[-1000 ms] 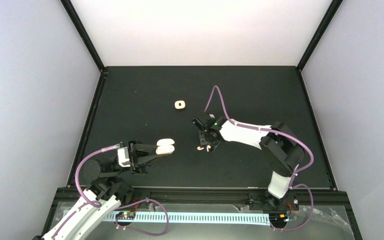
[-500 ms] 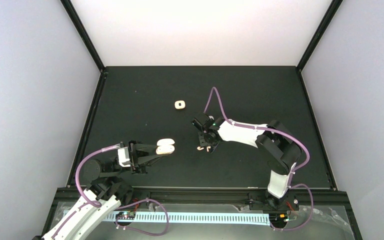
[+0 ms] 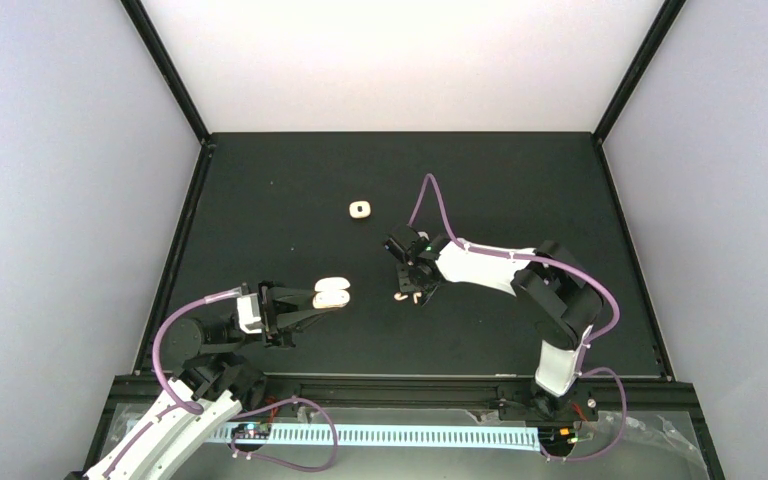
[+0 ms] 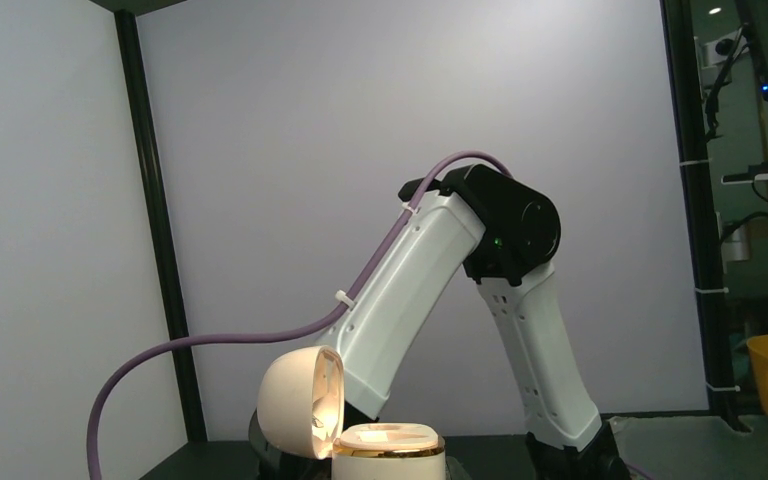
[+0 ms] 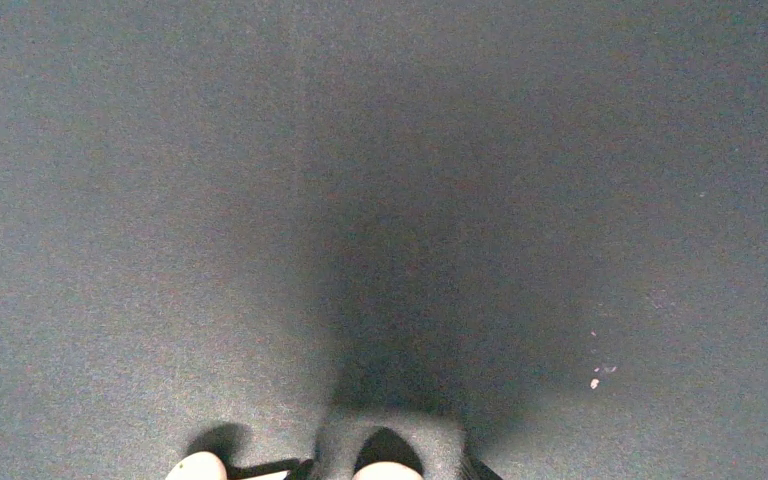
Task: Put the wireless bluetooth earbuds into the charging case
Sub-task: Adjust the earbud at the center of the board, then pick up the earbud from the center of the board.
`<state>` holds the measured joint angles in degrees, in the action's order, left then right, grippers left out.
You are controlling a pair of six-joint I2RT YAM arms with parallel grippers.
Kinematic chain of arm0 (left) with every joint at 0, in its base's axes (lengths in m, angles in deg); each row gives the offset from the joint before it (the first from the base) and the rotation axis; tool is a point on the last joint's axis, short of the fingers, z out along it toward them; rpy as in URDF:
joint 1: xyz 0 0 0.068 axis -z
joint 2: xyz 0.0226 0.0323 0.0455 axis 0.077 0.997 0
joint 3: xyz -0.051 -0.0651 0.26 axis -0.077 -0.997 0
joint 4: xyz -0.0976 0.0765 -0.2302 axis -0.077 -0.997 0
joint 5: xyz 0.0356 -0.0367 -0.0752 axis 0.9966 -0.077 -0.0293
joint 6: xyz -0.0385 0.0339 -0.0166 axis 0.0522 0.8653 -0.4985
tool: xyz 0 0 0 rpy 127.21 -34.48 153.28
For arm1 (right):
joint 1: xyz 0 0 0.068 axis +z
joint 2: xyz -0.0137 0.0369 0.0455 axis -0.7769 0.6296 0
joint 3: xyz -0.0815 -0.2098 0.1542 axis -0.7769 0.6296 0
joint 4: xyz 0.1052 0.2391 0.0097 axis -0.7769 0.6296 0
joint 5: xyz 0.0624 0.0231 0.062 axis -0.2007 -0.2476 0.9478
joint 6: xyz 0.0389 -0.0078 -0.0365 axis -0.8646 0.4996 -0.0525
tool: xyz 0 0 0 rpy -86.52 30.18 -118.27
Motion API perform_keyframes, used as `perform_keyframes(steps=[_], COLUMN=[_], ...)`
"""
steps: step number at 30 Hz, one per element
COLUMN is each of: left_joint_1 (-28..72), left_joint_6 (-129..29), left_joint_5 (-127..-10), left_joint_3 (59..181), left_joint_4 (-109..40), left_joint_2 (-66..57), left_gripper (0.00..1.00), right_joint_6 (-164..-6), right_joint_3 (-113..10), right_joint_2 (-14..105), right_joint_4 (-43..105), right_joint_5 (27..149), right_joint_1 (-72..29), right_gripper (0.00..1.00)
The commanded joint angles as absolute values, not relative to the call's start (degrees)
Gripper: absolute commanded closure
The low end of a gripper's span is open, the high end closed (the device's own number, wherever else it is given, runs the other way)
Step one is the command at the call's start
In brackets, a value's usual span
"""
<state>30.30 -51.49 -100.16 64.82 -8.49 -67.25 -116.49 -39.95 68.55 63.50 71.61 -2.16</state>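
My left gripper is shut on the cream charging case and holds it above the table at the near left. In the left wrist view the case stands upright with its lid swung open to the left and its base facing up. Two pale earbuds lie side by side on the black mat. My right gripper points down right over them. In the right wrist view one earbud sits between its parted fingertips, and the other earbud lies just to the left.
A small cream square object with a dark centre lies on the mat farther back. The black frame posts and grey walls close in the table on both sides. The right arm fills the middle of the left wrist view.
The right arm's elbow has shifted slightly to the left while its gripper stays over the two earbuds. The left arm and the case have not moved.
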Motion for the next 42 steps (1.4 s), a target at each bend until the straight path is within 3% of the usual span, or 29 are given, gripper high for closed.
perform_keyframes(steps=[1, 14, 31, 42], left_joint_1=[30.53, 30.51, 30.72, 30.76], left_joint_6=[-51.23, -51.22, -51.23, -51.32], left_joint_5=[-99.95, -99.9, -99.81, -99.94], left_joint_3=[67.76, 67.86, 67.86, 67.86], left_joint_4=[-8.97, -8.92, -9.21, -9.2], left_joint_2=[-67.12, -68.73, -68.6, -67.89], left_gripper=[0.98, 0.99, 0.98, 0.98], right_joint_6=[-119.59, -122.09, -121.47, -121.79], right_joint_3=[-38.42, -38.51, -38.69, -38.65], right_joint_2=[69.74, 72.68, 71.51, 68.25], right_joint_4=[67.15, 72.01, 70.75, 70.33], right_joint_5=[72.83, 70.02, 70.57, 68.91], right_joint_1=[-1.27, 0.07, 0.07, 0.03], right_gripper=[0.65, 0.7, 0.89, 0.92])
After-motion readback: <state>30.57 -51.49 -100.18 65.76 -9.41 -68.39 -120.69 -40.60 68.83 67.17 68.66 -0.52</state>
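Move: The earbud to be gripped lies on the board right between the right hand's open fingertips, level with them both ways and about 1 cm below. The second earbud lies some 3 cm to the left of it, level with it, its stem pointing towards the right hand's left finger. From the left hand, which holds the open charging case high up, the target earbud is about 19 cm ahead, 15 cm to the right and 34 cm below. Easing back and to the right by about 1 cm in all, low over the board, the right hand turns only a few degrees and moves clear of the second earbud's stem. Its part-open fingers close steadily on the earbud between them and pinch it by the sides, then creep slightly farther back. ##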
